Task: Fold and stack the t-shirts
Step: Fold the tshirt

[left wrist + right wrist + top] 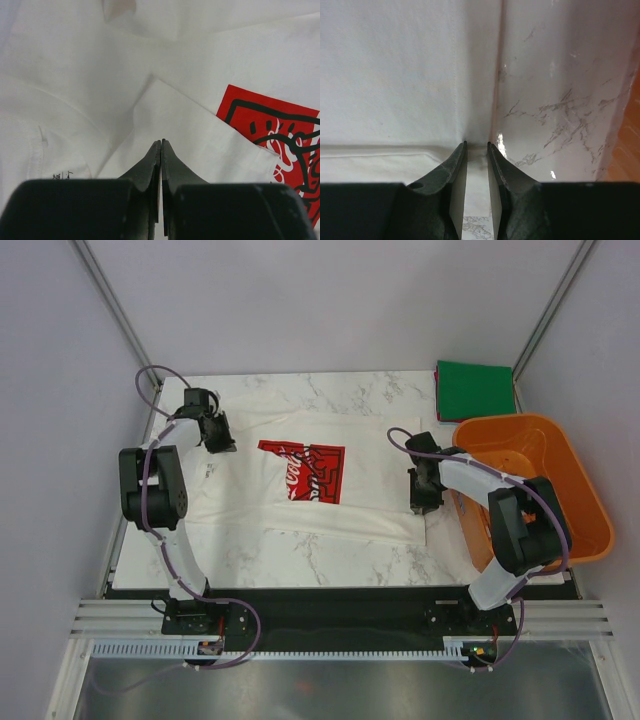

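Note:
The white t-shirt point(250, 502) lies spread flat across the marble table, its red print point(303, 472) facing up. My left gripper point(222, 443) is low over the shirt's left side. In the left wrist view it point(161, 142) is shut, with no cloth showing between the tips. Just beyond them a folded white flap point(190, 130) lies over the edge of the red print point(280, 130). My right gripper point(422, 506) is down at the shirt's right edge. Its jaws point(476, 145) stand narrowly open over the corner of the cloth point(395, 75). The dark green t-shirt point(475, 390) rests folded square at the back right.
An orange basket point(590, 510) stands at the table's right edge, close beside my right arm. Bare marble point(330, 560) runs along the front below the shirt and shows right of the cloth point(555, 100). Grey walls enclose the table on both sides.

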You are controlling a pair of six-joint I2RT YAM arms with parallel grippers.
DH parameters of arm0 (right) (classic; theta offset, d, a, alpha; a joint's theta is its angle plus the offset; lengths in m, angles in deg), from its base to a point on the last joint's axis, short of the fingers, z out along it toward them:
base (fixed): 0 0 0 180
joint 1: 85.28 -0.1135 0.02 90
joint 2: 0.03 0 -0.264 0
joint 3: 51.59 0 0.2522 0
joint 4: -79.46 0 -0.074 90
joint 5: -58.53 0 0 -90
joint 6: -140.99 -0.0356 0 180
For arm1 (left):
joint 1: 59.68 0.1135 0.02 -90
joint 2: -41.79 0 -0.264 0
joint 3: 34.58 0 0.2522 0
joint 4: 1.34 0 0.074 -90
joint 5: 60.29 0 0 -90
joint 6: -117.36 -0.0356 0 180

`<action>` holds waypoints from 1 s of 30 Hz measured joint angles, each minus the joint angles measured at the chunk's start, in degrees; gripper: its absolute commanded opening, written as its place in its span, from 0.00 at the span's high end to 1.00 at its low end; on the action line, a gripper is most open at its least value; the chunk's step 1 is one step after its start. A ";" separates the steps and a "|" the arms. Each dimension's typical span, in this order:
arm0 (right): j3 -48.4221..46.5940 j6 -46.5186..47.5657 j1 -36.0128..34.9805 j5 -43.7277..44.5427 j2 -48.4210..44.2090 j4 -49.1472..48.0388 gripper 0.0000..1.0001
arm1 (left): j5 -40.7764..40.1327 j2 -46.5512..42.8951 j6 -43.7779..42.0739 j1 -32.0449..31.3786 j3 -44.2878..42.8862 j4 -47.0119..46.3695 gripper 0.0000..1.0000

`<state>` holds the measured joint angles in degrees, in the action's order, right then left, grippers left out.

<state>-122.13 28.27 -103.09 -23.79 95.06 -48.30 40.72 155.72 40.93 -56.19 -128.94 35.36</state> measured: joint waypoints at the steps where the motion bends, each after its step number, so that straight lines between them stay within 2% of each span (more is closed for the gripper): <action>1: 0.00 -0.04 -0.11 0.00 0.02 -0.02 0.69 | 0.00 0.02 0.00 -0.24 0.00 0.02 0.94; 11: 0.00 -0.07 -0.70 0.22 0.02 -0.11 0.68 | -0.17 0.00 0.00 -2.38 0.00 0.11 0.94; 22: 0.00 -0.07 -1.11 0.24 0.00 -0.11 0.68 | -0.26 -0.07 0.00 -1.66 0.00 0.11 0.94; 23: 0.00 -0.07 -1.11 0.26 0.02 -0.11 0.68 | -0.31 -0.11 0.00 -1.60 0.00 0.13 0.69; 24: 0.00 -0.04 -1.11 0.26 0.02 -0.11 0.67 | -1.09 -0.24 -0.42 -1.55 0.00 0.15 0.15; 26: 0.00 -0.04 -1.11 0.28 0.02 -0.11 0.68 | -3.87 -0.81 -1.49 -1.55 0.00 0.46 0.13; 28: 0.00 -0.04 -1.11 0.39 0.00 -0.11 0.67 | -5.14 -1.53 -1.97 -1.53 0.00 0.85 0.06; 30: 0.00 -0.02 -1.11 0.44 0.02 -0.11 0.67 | -5.31 -2.32 -2.38 -1.40 0.00 0.90 0.06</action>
<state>-122.13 28.25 -104.20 -23.35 95.08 -48.41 35.41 153.40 38.54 -57.59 -128.94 36.26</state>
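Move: The left hand stands shut on the t-shirt's left part, its cloth right under the fingertips; the red print's middle lies about 17 cm to the right and 7 cm back, and the far-left flap some 14 cm ahead, 4 cm right. From the right hand, half open on the shirt's right edge, that edge is right beneath, the near-right corner about 9 cm back with no side offset, and the orange bin 20 cm right and 3 cm ahead. With its fingers shut and tips low on the cloth, the left hand slides level about 2 cm to the right towards the red print, then turns back to the left a little more than it went, its fingers spreading from shut to nearly wide open as it lifts roughly 1 cm with a slight roll, left side up. The right hand stays down at the shirt's right edge, fingers still about a third open. ##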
